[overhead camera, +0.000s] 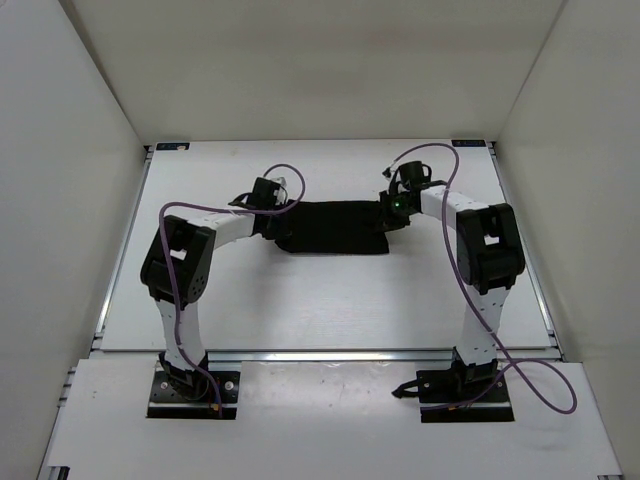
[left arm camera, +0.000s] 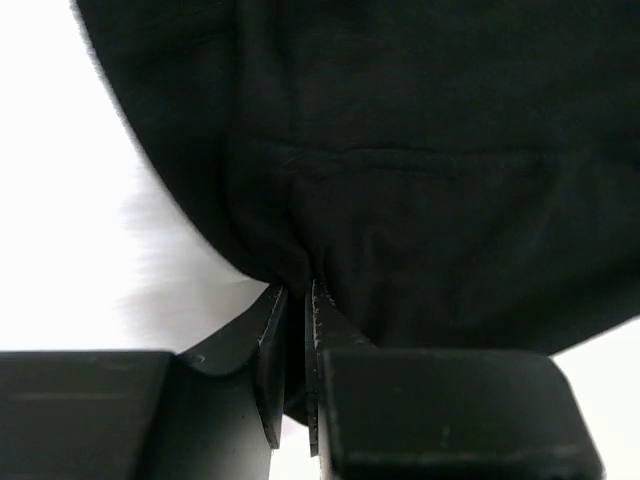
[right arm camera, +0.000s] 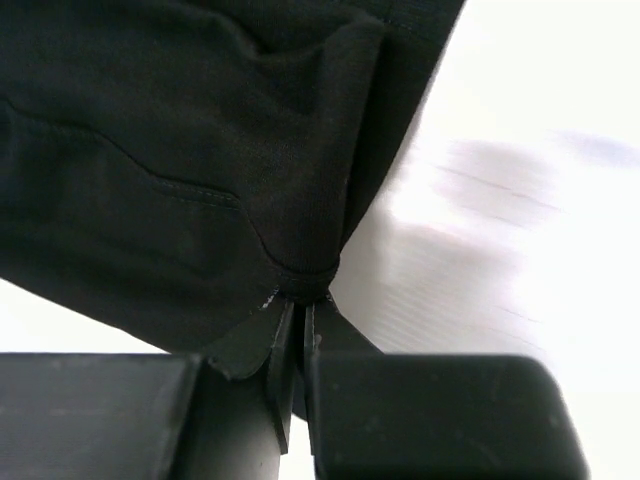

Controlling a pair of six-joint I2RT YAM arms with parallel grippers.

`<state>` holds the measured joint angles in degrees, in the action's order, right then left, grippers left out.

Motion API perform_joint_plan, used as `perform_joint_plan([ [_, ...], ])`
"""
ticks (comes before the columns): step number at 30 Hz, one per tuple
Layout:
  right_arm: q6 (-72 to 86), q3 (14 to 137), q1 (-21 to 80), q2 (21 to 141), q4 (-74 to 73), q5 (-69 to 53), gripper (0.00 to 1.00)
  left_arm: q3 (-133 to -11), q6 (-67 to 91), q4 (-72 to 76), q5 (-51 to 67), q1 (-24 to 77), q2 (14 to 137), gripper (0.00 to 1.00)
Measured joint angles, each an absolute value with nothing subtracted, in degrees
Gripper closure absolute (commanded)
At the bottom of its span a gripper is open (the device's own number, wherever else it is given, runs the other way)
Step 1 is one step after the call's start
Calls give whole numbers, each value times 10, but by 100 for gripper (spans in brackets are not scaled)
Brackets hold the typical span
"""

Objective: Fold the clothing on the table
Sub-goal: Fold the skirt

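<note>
The clothing (overhead camera: pixel 335 228), a plain black garment, lies flat on the white table (overhead camera: pixel 300 300) between my two arms. My left gripper (overhead camera: pixel 281 228) is at its left edge. In the left wrist view the left gripper (left arm camera: pixel 297 292) is shut on a bunched fold of the clothing (left arm camera: pixel 420 150), with fabric filling the narrow gap between the jaws. My right gripper (overhead camera: pixel 391 214) is at the garment's right edge. The right wrist view shows the right gripper (right arm camera: pixel 300 302) shut on a gathered pinch of the clothing (right arm camera: pixel 150 130), creases running out from the tips.
White walls (overhead camera: pixel 70 150) enclose the table on three sides. Metal rails (overhead camera: pixel 330 355) run along its edges. Purple cables (overhead camera: pixel 440 150) loop above both wrists. Bare white tabletop (right arm camera: pixel 530 230) lies to the right of the right gripper.
</note>
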<state>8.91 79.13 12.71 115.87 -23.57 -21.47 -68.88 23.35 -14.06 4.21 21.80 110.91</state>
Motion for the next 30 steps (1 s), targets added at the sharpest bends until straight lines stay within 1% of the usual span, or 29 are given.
perform_joint_plan([
  [4,67,833,119,1158,-281,-198,100,-689,247,-133,63,249,1113,81],
  [7,46,884,135,1157,-312,-186,100,-690,263,-123,84,263,1119,80],
  [16,19,1051,265,1169,-383,-173,100,-688,304,-91,128,265,1131,82],
  [21,21,1078,316,1206,-397,-183,100,-662,325,-48,157,255,1130,81],
  [27,33,1088,331,1269,-418,-194,100,-630,345,-7,187,238,1122,81],
  [29,39,1093,333,1284,-423,-198,97,-622,346,1,192,233,1119,81],
  [30,44,1096,333,1291,-425,-202,89,-619,347,3,194,232,1118,79],
])
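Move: The right gripper already pinches the folded skirt's right end. The skirt's left end, where that end is to go, lies about 24 cm to this hand's left and 2 cm back, and the skirt's middle some 12 cm to its left, level with it, both just below. The left gripper already holds the left end, with the skirt's middle about 12 cm to its right and 2 cm farther out, and the right end some 24 cm to its right. Keep both grips shut on the skirt and swing the right gripper up and over it to the left, in an arc about 12 cm high and 17 cm across, turning some 25 degrees counter-clockwise, then bring it down close beside the left gripper. Slide the left gripper about 6 cm right and slightly back to meet it, rolling its left side down. ##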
